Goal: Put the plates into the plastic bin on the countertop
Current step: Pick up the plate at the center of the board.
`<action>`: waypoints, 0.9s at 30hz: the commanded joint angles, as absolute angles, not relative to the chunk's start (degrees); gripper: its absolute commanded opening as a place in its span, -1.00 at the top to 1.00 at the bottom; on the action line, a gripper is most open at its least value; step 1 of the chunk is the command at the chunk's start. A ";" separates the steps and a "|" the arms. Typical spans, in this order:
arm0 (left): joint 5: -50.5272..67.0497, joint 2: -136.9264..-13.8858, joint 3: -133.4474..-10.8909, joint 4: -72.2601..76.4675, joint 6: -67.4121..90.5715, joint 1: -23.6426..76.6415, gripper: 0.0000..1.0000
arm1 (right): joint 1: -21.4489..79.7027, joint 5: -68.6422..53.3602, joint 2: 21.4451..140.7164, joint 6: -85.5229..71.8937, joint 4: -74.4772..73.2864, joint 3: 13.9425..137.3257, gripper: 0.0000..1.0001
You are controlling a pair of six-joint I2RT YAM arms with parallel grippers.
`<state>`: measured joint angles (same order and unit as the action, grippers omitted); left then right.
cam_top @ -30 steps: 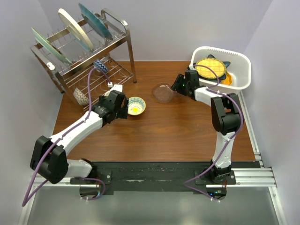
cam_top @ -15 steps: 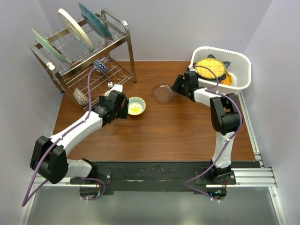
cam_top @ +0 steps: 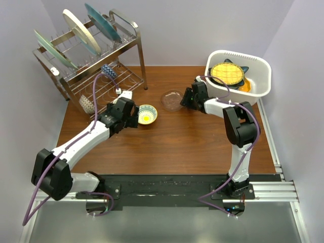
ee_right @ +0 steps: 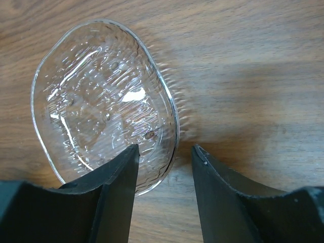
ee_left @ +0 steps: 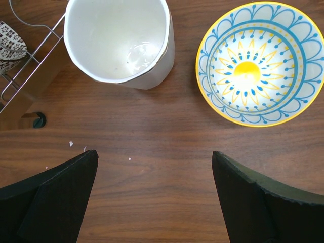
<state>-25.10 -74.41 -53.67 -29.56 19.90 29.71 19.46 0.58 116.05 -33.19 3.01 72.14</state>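
A clear glass plate [cam_top: 171,99] [ee_right: 96,96] lies flat on the countertop [cam_top: 172,142]. My right gripper [cam_top: 186,97] [ee_right: 165,148] is open, its jaws straddling the plate's near rim, one over the glass and one outside it. The plastic bin [cam_top: 255,63] at the back right holds a yellow patterned plate [cam_top: 227,73] on a dark-blue one [cam_top: 245,70] and an orange one [cam_top: 246,87]. Mint [cam_top: 53,49], beige [cam_top: 81,30] and teal [cam_top: 103,23] plates stand in the rack. My left gripper [cam_top: 132,114] [ee_left: 154,154] hangs wide open over bare wood.
A metal wire dish rack [cam_top: 126,55] fills the back left, with a blue dotted piece [cam_top: 107,71] on its lower tier. A small white bowl with a yellow centre [cam_top: 147,114] [ee_left: 260,63] and a white cup [ee_left: 119,40] stand just ahead of the left gripper.
My right gripper has moved left, and the clear plate has slid a little left with it. The left arm has stayed where it was.
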 commanded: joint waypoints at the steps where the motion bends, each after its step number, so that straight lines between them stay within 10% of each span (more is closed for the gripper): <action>1: -25.05 -72.51 -53.52 -27.77 19.51 30.06 -0.99 | 19.95 0.88 116.37 -32.96 -2.55 70.58 0.02; 27: -21.36 -73.83 -53.61 -24.35 18.99 30.06 -0.99 | 20.57 0.18 112.69 -32.69 -2.28 68.29 1.00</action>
<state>-22.92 -73.87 -53.52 -27.92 19.90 29.71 19.94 -0.38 115.63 -34.04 3.36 70.46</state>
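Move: The clear glass plate's middle is about 5 cm to the left and 2 cm ahead of the right hand, a centimetre or so lower, with its near right rim already between the parted fingertips. The patterned bowl sits about 16 cm left and 4 cm back, while the white bin is some 24 cm right and 12 cm ahead. From the left hand the glass plate lies roughly 20 cm right, 6 cm ahead and 10 cm below. The right fingertips pinch the glass plate's near right rim, closing from about half open to almost shut, one finger on either side of the thin wall. While they close, the hand eases about 1 cm back and half a centimetre down and to the left; its wrist barely turns. ##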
